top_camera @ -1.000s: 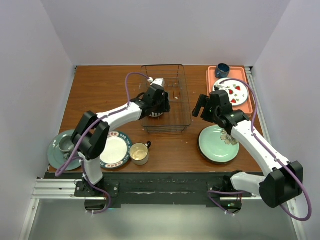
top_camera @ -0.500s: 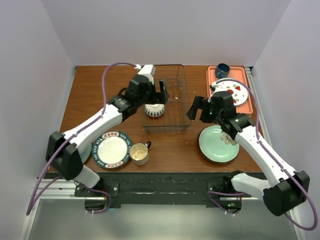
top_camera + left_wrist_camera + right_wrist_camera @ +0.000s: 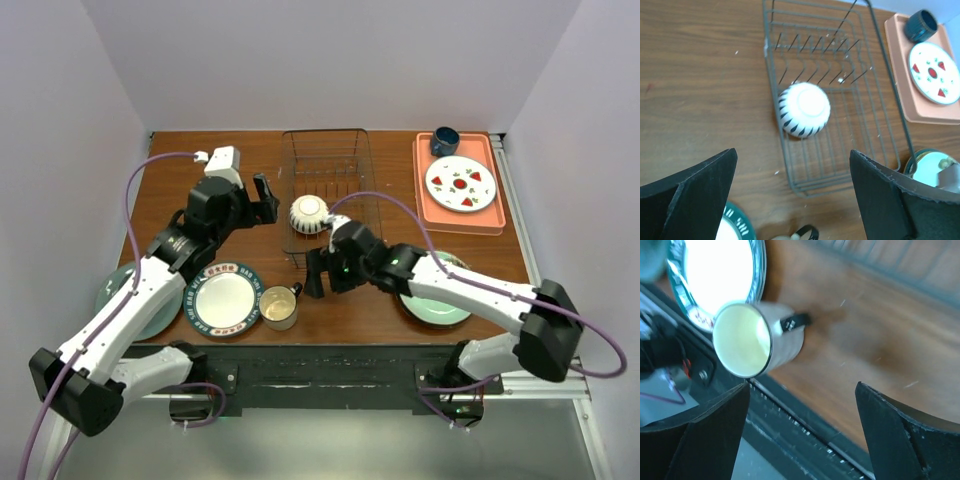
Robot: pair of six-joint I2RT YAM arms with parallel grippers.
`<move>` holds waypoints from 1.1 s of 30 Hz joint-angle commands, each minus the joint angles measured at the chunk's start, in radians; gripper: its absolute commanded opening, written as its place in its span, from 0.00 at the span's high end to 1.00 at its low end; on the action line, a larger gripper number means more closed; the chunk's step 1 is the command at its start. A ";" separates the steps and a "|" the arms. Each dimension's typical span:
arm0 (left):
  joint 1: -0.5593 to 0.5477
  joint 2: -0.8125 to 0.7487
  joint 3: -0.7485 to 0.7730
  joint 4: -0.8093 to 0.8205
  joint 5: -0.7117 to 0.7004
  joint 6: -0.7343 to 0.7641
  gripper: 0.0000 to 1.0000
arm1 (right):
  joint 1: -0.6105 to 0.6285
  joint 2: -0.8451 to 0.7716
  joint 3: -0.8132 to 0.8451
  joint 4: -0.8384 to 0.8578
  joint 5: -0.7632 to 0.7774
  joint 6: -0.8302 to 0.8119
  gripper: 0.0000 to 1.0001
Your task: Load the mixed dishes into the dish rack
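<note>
The dark wire dish rack (image 3: 326, 131) stands at the back middle, with the small striped bowl (image 3: 309, 213) upside down in its near left part. My left gripper (image 3: 266, 197) hangs open just left of the rack; its wrist view looks down on the rack (image 3: 850, 125) and bowl (image 3: 804, 110), its jaws (image 3: 792, 152) empty. My right gripper (image 3: 318, 272) is open and empty beside the cream mug (image 3: 279, 307). The mug (image 3: 757, 340) lies ahead of its jaws (image 3: 802, 385). The white blue-rimmed plate (image 3: 225, 299) lies left of the mug. The pale green plate (image 3: 440, 300) sits half under my right arm.
An orange tray (image 3: 462, 222) at the back right holds a dark blue cup (image 3: 445, 140) and a strawberry plate (image 3: 460, 183). A grey-green plate (image 3: 112, 300) lies at the near left, partly under my left arm. The table's front edge and black rail (image 3: 805, 435) run close in front of the mug.
My left gripper opened, left the striped bowl in the rack and drew back to the left. My right arm swung left from above the green plate to beside the mug.
</note>
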 commanded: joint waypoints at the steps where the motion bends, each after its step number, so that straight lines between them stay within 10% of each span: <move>1: 0.007 -0.059 -0.065 -0.043 -0.028 -0.017 0.00 | 0.090 0.075 0.050 -0.001 0.090 0.081 0.12; 16: 0.007 -0.139 -0.094 -0.120 -0.056 0.026 0.00 | 0.194 0.316 0.201 -0.015 0.148 0.081 0.20; 27: 0.007 -0.137 -0.057 -0.163 -0.048 0.052 0.00 | 0.198 0.388 0.233 -0.076 0.130 0.035 0.61; 31: 0.007 -0.136 -0.044 -0.166 -0.030 0.066 0.00 | 0.198 0.368 0.236 -0.104 0.146 0.018 0.99; 33: 0.007 -0.136 -0.034 -0.171 -0.015 0.081 0.00 | 0.196 0.347 0.236 -0.112 0.148 0.009 1.00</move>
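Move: The mug stands about 10 cm to the right hand's left, 3 cm nearer the base and some 11 cm below. Beyond the mug, the green-rimmed plate lies about 14 cm farther left and 2 cm farther out; the upturned bowl is some 20 cm ahead of the right hand, 3 cm to its left and 11 cm below. From the left hand the mug is about 14 cm back, 1 cm right and 22 cm down. Down and left, first dipping back about 3 cm, the right hand travels to the mug, sinking some 8 cm in all while its fingers tip about 15 degrees steeper. With one finger inside and one outside, they close from wide open and pinch the rim beside the handle. The left hand, empty and open, eases back, left and down about 6 cm. ##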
